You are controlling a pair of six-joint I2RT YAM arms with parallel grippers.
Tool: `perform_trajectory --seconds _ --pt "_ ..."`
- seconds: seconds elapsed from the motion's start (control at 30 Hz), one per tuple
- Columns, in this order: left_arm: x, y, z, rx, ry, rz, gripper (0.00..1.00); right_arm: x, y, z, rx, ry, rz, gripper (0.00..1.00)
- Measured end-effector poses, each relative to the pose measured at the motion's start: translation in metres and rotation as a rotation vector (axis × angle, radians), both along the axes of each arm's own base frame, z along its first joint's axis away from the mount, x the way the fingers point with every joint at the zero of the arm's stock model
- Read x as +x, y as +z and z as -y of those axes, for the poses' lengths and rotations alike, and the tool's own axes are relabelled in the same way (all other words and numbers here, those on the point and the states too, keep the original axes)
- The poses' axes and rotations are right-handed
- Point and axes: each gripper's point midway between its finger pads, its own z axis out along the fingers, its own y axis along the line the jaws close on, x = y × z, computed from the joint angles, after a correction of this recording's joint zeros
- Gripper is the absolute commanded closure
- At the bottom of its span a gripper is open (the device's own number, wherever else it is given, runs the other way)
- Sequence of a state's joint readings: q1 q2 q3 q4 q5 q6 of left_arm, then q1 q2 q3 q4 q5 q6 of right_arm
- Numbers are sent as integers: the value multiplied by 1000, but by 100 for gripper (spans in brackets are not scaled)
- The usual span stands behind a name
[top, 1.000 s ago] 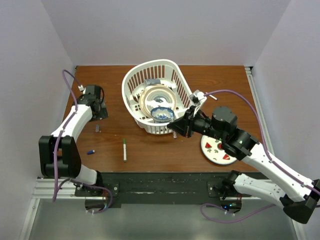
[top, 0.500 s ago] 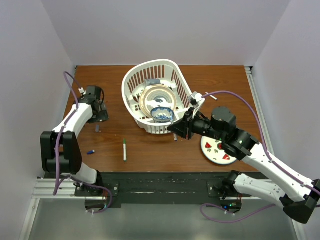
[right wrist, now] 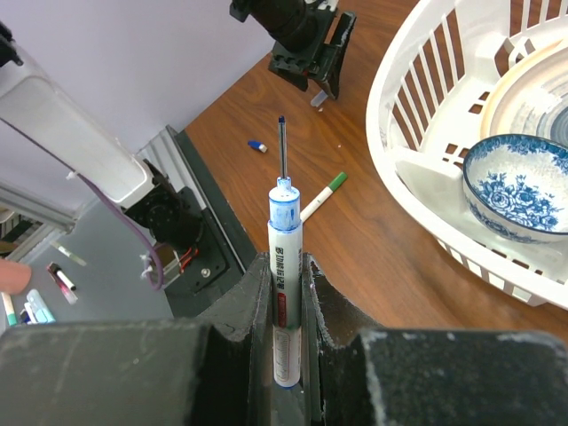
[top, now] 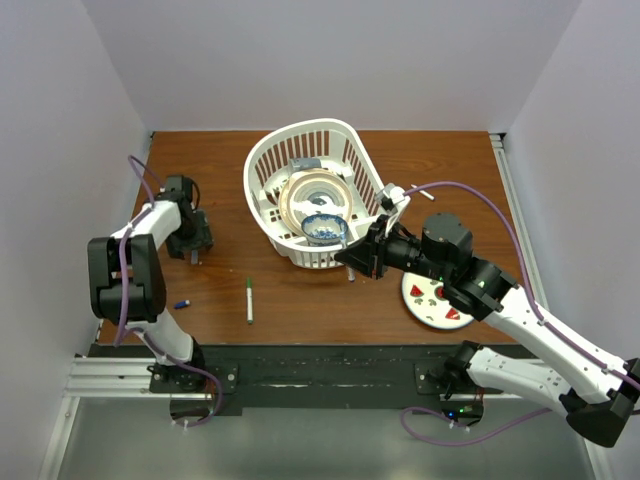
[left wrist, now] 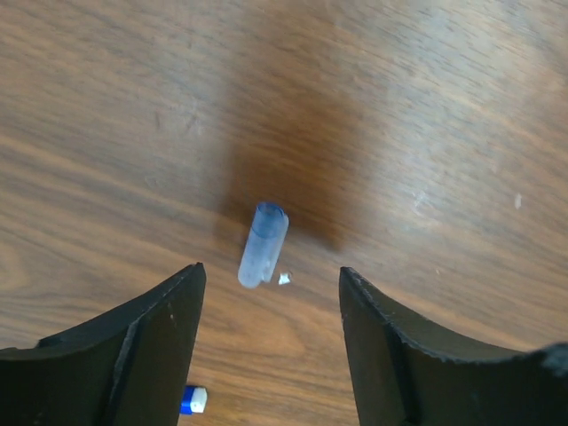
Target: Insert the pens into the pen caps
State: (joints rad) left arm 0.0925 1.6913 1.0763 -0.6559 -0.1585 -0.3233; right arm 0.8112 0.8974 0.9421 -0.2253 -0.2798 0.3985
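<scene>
My left gripper [left wrist: 271, 271] is open and hangs just above a greyish translucent pen cap [left wrist: 263, 244] lying on the wooden table, the cap just beyond its fingertips. In the top view this gripper [top: 192, 245] is at the left with the cap [top: 194, 258] at its tip. A blue cap [top: 181, 303] lies nearer; it also shows in the left wrist view [left wrist: 193, 400]. My right gripper [right wrist: 284, 262] is shut on a white pen [right wrist: 286, 293] with a bare blue tip, held above the table by the basket [top: 352, 264]. A white pen with a green end [top: 249, 299] lies loose.
A white basket [top: 262, 160] holding a dish and a blue patterned bowl [top: 325, 228] stands at the back centre. A white plate [top: 428, 312] with red fruit prints lies under the right arm. Walls close in left and right.
My left gripper has moved down and now sits over the greyish cap. My right gripper has stayed in place with the pen.
</scene>
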Motion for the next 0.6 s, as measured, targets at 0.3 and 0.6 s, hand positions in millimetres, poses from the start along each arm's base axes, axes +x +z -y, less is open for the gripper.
perform_trajectory --seconds 0.3,0.6 --pt "7 -16 -4 10 -19 -50 54 0 -1 0 -1 0 -1 100" --pt "20 -13 15 -92 -110 -9 65 -1 -5 1 -7 0 -6 100"
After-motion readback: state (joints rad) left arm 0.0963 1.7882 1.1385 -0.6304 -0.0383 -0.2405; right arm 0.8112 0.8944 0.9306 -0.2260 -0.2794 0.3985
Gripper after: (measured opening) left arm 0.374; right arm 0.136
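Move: The light-blue cap lies almost under my open left fingers, about 1 cm ahead, 1 cm to the left and 3 cm below. From the left hand, the dark-blue cap lies some 13 cm back and 4 cm left; the green pen lies about 12 cm back and 15 cm right. From my right hand, which holds the white pen, the light-blue cap is roughly 15 cm ahead, 49 cm left and 30 cm down. I sink my left hand about 1.5 cm beside the light-blue cap while closing the fingers to roughly half their gap, then slide forward about 2 cm in all and 1.5 cm to the right, just above the table. The hand turns slightly clockwise, and the left finger comes against the cap and pushes it to the right. ##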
